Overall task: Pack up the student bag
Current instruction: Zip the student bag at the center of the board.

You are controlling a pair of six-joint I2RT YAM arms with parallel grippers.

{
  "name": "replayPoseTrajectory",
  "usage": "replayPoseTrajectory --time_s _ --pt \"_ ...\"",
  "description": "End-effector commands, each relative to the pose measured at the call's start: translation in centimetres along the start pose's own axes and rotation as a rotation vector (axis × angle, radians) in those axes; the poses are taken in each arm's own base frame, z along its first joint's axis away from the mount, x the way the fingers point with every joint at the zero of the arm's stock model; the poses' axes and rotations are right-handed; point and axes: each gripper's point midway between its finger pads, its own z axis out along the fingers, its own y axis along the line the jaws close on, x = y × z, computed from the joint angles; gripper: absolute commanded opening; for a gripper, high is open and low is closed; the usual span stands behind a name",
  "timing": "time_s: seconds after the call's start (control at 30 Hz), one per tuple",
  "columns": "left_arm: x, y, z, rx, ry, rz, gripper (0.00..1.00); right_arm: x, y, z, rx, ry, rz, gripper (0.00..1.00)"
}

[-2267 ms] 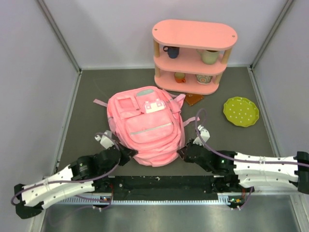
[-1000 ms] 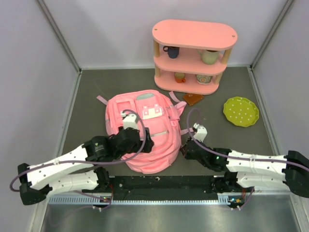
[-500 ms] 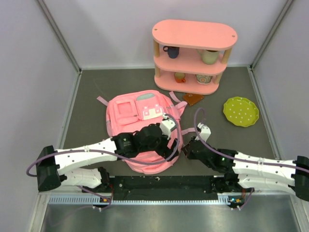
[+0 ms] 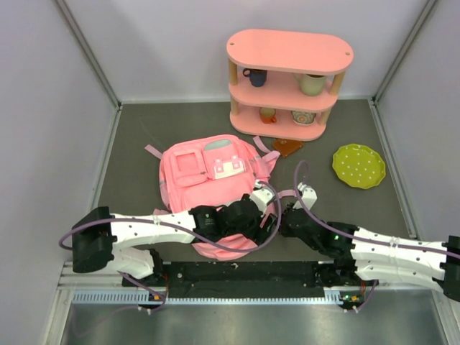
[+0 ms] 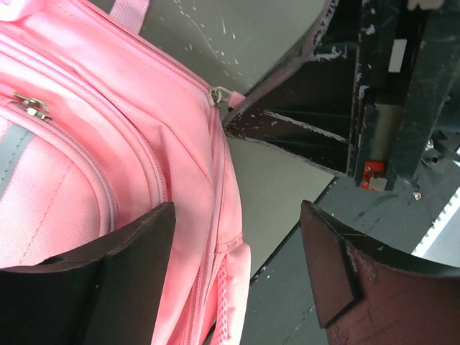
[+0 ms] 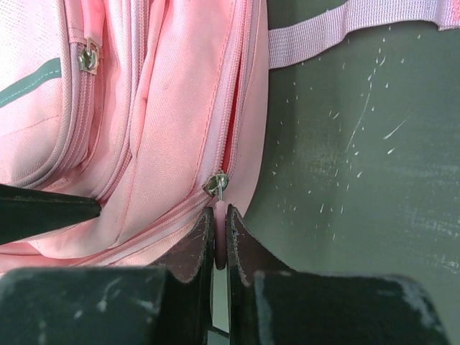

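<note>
The student bag point(image 4: 205, 172), a soft pink backpack, lies flat on the grey table with its front pockets up. My left arm reaches across its near end. The left gripper point(image 4: 267, 223) point(image 5: 237, 266) is open at the bag's near right corner, one finger point(image 5: 108, 280) over the fabric, the other over the table. The bag's side seam point(image 5: 223, 237) lies between them untouched. My right gripper point(image 4: 282, 218) point(image 6: 221, 241) is shut on the pink zipper pull point(image 6: 221, 228), just below the metal slider point(image 6: 218, 184). Above the slider the zipper is slightly parted.
A rigid pink three-tier shelf point(image 4: 290, 50) with cups stands at the back. A green dotted plate point(image 4: 359, 165) lies at the right, a brown flat object point(image 4: 288, 147) by the shelf foot. Grey walls enclose the table, and a black rail point(image 4: 244, 273) runs along the front.
My left arm swept from the bag's left side rightward across it to the near right corner, its jaws opening wide. The right gripper stayed shut at the bag's right edge.
</note>
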Motion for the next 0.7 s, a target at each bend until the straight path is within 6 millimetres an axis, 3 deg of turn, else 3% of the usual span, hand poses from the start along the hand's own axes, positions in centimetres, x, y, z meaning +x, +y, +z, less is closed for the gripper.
replayPoseTrajectory --time_s 0.0,0.13,0.37,0.47,0.57,0.67 --pt "-0.8 3.4 0.5 -0.179 -0.074 -0.026 0.74 -1.2 -0.5 -0.1 0.018 -0.049 0.003 0.0" --pt "0.0 4.4 1.0 -0.237 -0.06 -0.021 0.66 -1.4 -0.4 -0.3 0.013 -0.052 -0.003 0.0" --pt "0.8 5.6 1.8 -0.301 -0.036 -0.007 0.37 -1.5 -0.2 -0.4 0.006 -0.052 -0.007 0.0" --pt "1.2 5.6 2.1 -0.305 -0.025 -0.008 0.34 -1.5 -0.3 -0.4 0.009 -0.052 -0.007 0.0" --pt "1.5 5.4 2.3 -0.29 -0.011 -0.007 0.03 -1.4 -0.3 -0.4 0.011 -0.05 -0.007 0.0" --pt "2.1 4.9 2.3 -0.25 0.015 0.011 0.0 -1.5 -0.5 -0.3 0.019 -0.056 -0.01 0.0"
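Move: The left hand, open over the bag's near right corner, goes for the side fold by the main zipper, about 3 cm ahead, 1 cm left and 3 cm below. From it, the zip slider is roughly 4 cm ahead and 3 cm right; the pocket zip pull is 9 cm ahead, 1 cm left. Both lie about 2 cm lower. For the right hand, already gripping the slider's tab, the fold is some 4 cm left, 1 cm back and slightly below. Left hand eases about 2.5 cm forward and down, closing on the side fold; right keeps gripping the tab. ##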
